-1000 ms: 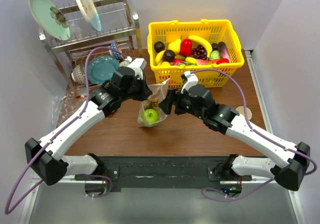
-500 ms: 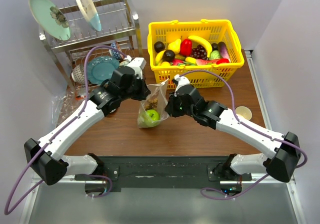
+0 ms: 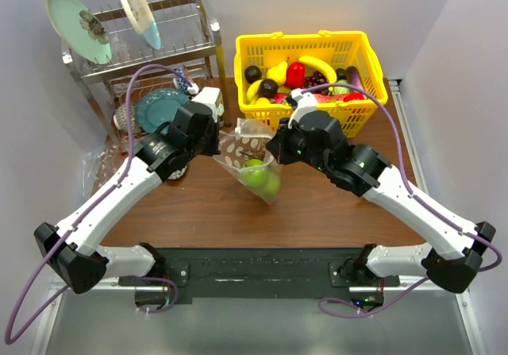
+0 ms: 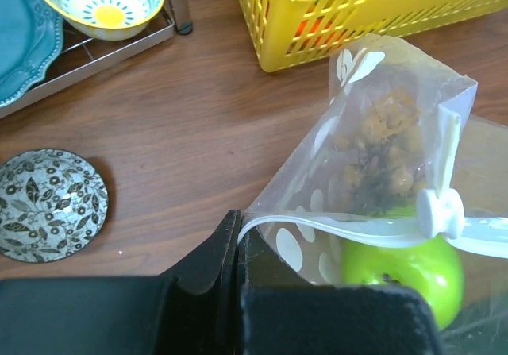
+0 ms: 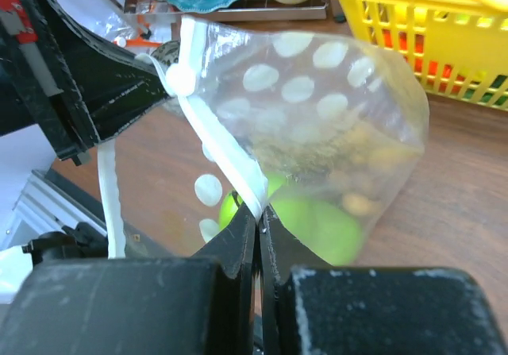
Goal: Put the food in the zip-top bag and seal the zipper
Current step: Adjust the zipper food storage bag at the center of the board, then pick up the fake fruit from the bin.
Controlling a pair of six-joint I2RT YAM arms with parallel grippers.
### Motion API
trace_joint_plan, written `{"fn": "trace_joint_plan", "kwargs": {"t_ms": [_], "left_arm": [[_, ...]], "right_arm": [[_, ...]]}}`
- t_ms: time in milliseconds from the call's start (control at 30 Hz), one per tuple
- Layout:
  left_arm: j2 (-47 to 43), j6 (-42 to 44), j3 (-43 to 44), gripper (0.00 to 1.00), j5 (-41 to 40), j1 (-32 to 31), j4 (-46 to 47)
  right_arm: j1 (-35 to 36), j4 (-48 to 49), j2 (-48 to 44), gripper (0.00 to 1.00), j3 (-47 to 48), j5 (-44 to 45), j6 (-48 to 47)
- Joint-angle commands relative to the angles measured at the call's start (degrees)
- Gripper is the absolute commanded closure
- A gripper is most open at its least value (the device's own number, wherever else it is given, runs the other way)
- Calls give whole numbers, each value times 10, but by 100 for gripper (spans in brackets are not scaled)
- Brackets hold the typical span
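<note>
The zip-top bag (image 3: 252, 158) is clear plastic with white dots and hangs stretched between both grippers. Inside it lie two green apples (image 3: 262, 178) and a tan-brown cluster (image 4: 377, 156). My left gripper (image 4: 238, 224) is shut on one end of the white zipper (image 4: 357, 229). A white slider (image 4: 440, 212) sits on that strip. My right gripper (image 5: 260, 212) is shut on the zipper (image 5: 222, 152) farther along, with the apples (image 5: 317, 224) just behind its fingertips. The bag mouth between the two grips looks partly open.
A yellow basket (image 3: 302, 39) of toy fruit stands just behind the bag. A dish rack (image 3: 159, 61) with plates and a bowl (image 4: 99, 1) is at the back left. A small patterned dish (image 4: 48, 204) lies on the wooden table left of the bag.
My right gripper moved in and shut on the zipper. The bag has been lifted and pulled taut between both grippers, and the apples slid toward its lower right.
</note>
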Motion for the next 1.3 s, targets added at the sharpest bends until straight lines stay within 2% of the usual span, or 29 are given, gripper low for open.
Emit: {"fn": "trace_joint_plan", "kwargs": {"t_ms": [0, 133, 200, 233, 267, 333, 367, 400, 467, 600, 800, 900, 1067, 1167, 1267], "left_arm": [[-2, 15, -7, 100, -4, 4, -2], [-4, 26, 25, 100, -54, 5, -35], [-11, 37, 45, 100, -76, 5, -46], [-13, 42, 49, 100, -78, 5, -50], [-19, 49, 52, 100, -80, 5, -52], [-24, 50, 52, 100, -95, 5, -57], [-26, 55, 49, 100, -100, 5, -58], [-26, 57, 40, 100, -107, 5, -58], [-27, 62, 25, 100, -108, 5, -49], [-37, 56, -70, 100, -63, 5, 15], [-40, 63, -128, 100, -54, 5, 80], [-40, 76, -136, 100, -55, 4, 99], [-39, 83, -125, 100, -46, 4, 109], [-39, 88, -80, 100, -40, 4, 88], [-40, 93, -36, 100, -81, 4, 49]], "right_arm": [[2, -11, 0, 100, 3, 7, -16], [2, 18, 28, 100, -31, -57, 3], [2, 32, 41, 86, -39, -87, 5], [2, 35, 44, 73, -40, -94, 7], [2, 37, 45, 55, -40, -100, 8], [2, 42, 43, 46, -37, -107, 9], [2, 41, 41, 38, -34, -105, 9], [2, 41, 40, 35, -26, -103, 7], [1, 38, 38, 32, -18, -91, -1], [-2, 20, 47, 31, 17, -54, -22], [-51, 4, 69, 34, 71, -37, -53], [-110, 8, 87, 35, 107, -71, -54], [-165, 1, 164, 34, 178, -65, -77], [-198, 0, 224, 34, 228, -75, -84], [-230, 0, 273, 32, 280, -97, -87]]}}
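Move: Both hands still pinch the zipper bag's rim some 17 cm apart. The bag's middle hangs about 10 cm right of the left hand, roughly level with it and 8 cm below; from the right hand it is 6 cm left, 2 cm back. The patterned bowl sits some 14 cm left of the left hand, about level. The yellow basket, the right hand's next goal, is about 24 cm ahead of it, 12 cm right and well below. The right hand sinks about 7 cm, easing left, and its fingers open to let go of the rim; it then rises and sweeps forward and somewhat right, some 16 cm ahead of its starting place, to the basket's near rim with fingers open. The left hand keeps its pinch on the rim, shifts about 4 cm left and lowers about 7 cm, rolling its left side up some 10 degrees, then rises a couple of centimetres. ##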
